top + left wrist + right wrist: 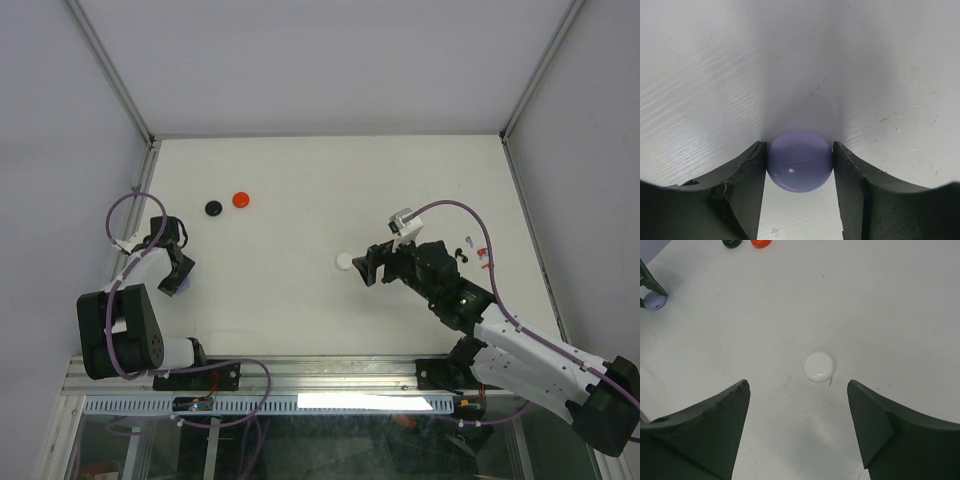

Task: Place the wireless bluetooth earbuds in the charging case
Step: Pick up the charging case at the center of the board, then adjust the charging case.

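A round purple charging case (800, 161) lies on the white table at the far left (171, 288). My left gripper (799, 145) is shut on it, one finger pressed to each side. A round white case (819, 366) sits near the table's middle (344, 261). My right gripper (797, 385) is open just short of it, with nothing between its fingers. Small dark and reddish pieces that look like earbuds (462, 252) lie on the table beyond the right arm. They are too small to make out.
A black round case (213, 208) and a red one (241, 200) lie side by side at the back left. Walls with metal frame posts close in the table on the left, back and right.
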Motion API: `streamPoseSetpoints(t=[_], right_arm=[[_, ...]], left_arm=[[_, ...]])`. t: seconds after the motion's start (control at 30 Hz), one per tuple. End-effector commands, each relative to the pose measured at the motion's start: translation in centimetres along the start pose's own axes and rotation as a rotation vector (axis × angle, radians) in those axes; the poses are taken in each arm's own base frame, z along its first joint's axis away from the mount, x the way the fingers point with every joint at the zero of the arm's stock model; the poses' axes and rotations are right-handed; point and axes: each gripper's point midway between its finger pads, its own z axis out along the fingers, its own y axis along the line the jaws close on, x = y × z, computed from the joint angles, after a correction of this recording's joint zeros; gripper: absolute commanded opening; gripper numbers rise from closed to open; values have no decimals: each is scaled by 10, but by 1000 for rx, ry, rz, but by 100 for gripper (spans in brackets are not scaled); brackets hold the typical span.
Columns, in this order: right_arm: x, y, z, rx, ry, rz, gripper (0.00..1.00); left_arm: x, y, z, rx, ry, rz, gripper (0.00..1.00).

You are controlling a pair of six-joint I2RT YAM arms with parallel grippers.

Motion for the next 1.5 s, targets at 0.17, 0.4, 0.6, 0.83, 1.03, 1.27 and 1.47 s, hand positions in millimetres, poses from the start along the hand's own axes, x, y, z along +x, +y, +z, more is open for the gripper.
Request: streamPoseSetpoints(t=[0.17,0.4,0.6,0.83,1.03,1.27,1.47], right_arm=[[-16,5,6,-3,-14,-9,82],[-8,9,8,-16,41,11,82],[-9,20,6,-61,69,47,82],[-16,28,12,-90,139,64,82],[-24,43,15,-147,178,154,82],[-39,56,19,-185,218,201,81],[-58,69,19,-222,230,234,79]], left_arm=[[2,-23,-23,178,21,76,46],[25,-65,-56,349,-30,251,45],[55,-100,-91,527,-79,366,45],[84,-139,-147,867,-165,457,41],[107,-152,-191,1108,-287,573,41],[137,-155,-247,1392,-408,672,43],[154,-149,-281,1556,-523,762,45]])
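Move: The purple case already sits between the left fingers on the table, and the white case, towards which it is taken, lies about 42 cm to that hand's right and 6 cm ahead. The black disc is some 22 cm ahead and 6 cm right of the left hand, the red one 25 cm ahead and 13 cm right. From the right hand, the purple case lies roughly 46 cm left, level with it and 16 cm below; the white case about 5 cm left, 6 cm ahead, 16 cm below. Keeping its pinch on the purple case, the left hand lifts it off and carries it nearly 30 cm right towards the white case, rising about 11 cm as the wrist turns clockwise and its fingers swing up from pointing down to forward-right. The right hand, open and empty, first dips slightly, then rises and eases left towards the held case, tipping down. ##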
